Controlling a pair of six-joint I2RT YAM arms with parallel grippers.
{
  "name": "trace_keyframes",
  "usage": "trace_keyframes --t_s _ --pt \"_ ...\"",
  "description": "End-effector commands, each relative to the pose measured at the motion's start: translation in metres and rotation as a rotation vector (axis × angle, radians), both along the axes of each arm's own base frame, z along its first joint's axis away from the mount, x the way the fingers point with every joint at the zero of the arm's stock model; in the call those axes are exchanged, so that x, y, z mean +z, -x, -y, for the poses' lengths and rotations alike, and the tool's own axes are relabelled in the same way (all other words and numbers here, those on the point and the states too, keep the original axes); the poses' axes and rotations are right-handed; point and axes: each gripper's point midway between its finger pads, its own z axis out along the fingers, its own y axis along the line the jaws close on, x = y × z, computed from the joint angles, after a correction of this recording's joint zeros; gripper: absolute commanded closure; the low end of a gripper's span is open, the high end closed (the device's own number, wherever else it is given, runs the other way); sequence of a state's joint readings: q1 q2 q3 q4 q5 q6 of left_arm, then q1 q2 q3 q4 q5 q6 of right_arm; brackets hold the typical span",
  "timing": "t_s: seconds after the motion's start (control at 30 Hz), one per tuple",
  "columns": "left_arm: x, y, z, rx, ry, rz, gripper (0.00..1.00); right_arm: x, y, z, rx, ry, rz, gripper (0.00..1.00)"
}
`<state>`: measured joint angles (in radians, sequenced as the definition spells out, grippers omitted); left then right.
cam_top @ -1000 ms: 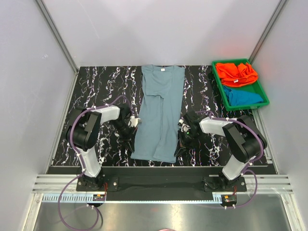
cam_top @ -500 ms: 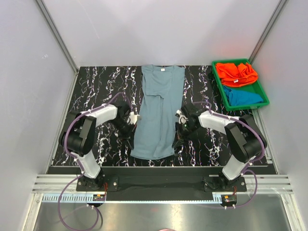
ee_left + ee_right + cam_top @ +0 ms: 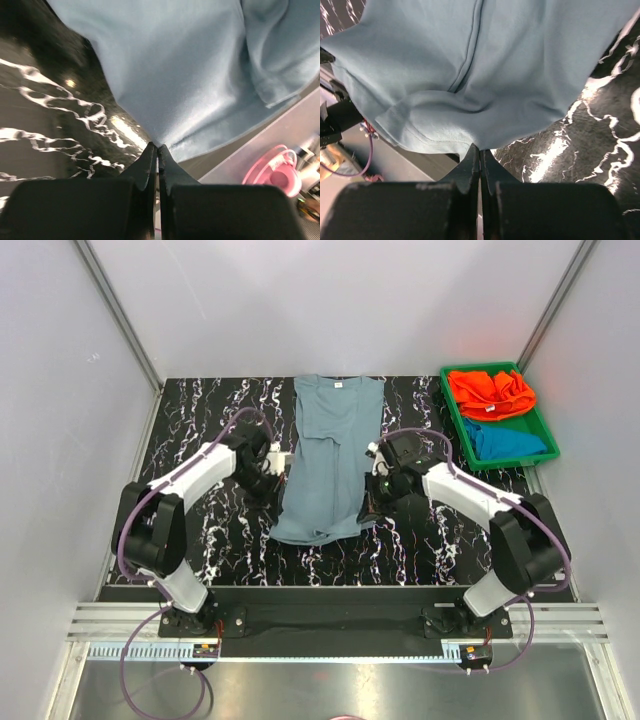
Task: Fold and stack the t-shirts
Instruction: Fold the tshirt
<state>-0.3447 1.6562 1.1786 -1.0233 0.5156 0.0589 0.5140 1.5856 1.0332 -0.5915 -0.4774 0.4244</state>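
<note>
A dusty grey-blue t-shirt lies lengthwise down the middle of the black marbled table, its white neck label at the far end. My left gripper is shut on the shirt's left edge, and my right gripper is shut on its right edge. The near part of the shirt hangs lifted between them, its hem bunched. An orange t-shirt and a teal-blue t-shirt sit crumpled in the tray at the back right.
The green plastic tray stands at the table's back right corner. Grey walls close the table on three sides. The near edge with the arm bases runs along the bottom.
Both grippers have moved away from the near edge toward the far end, drawing the shirt's lower part up with them; the hem now lies further from the table's front edge.
</note>
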Motion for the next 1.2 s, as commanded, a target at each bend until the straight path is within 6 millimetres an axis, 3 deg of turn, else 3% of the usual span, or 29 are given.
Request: trace_keyframes --t_s 0.0,0.07,0.2,0.43,0.5,0.7,0.9,1.17 --pt "0.02 -0.028 -0.001 -0.02 -0.018 0.127 1.0 0.032 -0.029 0.005 -0.062 0.002 0.163 1.0" --pt "0.024 -0.044 0.002 -0.025 -0.028 0.157 1.0 0.038 -0.04 0.01 -0.075 0.01 0.199 1.0" --pt "0.029 -0.072 0.006 -0.025 -0.041 0.203 1.0 0.057 -0.085 0.03 -0.156 0.01 0.277 1.0" --pt "0.038 -0.136 0.01 0.01 -0.053 0.29 1.0 0.066 -0.148 0.058 -0.253 0.019 0.365 1.0" --pt "0.031 -0.149 0.009 0.018 -0.064 0.291 1.0 0.066 -0.162 0.06 -0.253 0.024 0.38 1.0" --pt "0.037 -0.196 0.012 0.034 -0.059 0.367 1.0 0.061 -0.19 0.056 -0.251 0.018 0.4 1.0" --pt "0.035 -0.23 0.017 0.035 -0.063 0.416 1.0 0.054 -0.213 0.055 -0.257 0.027 0.416 1.0" --pt "0.015 -0.246 0.021 0.033 -0.069 0.407 1.0 0.041 -0.24 0.07 -0.294 0.053 0.426 1.0"
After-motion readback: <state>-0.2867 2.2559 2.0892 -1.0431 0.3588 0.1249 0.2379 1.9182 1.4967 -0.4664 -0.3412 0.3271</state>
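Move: Straight over the shirt's middle, where the pinched hem is headed, lies about 24 cm ahead and 12 cm right of the left hand. From the right hand it is some 22 cm ahead and 5 cm left, and about 6 cm below both hands. The collar is roughly 48 cm ahead and 13 cm right of the left hand; the green bin sits about 37 cm ahead and 32 cm right of the right hand. Carrying the grey-blue shirt's hem forward by its two corners, both hands sweep side by side towards the collar, the left about 23 cm, the right some 21 cm while drifting right. They rise early, the right more, then sink a little, fingertips swinging forward about 20 degrees; the right hand also turns clockwise. Both closed grips keep their hold. ##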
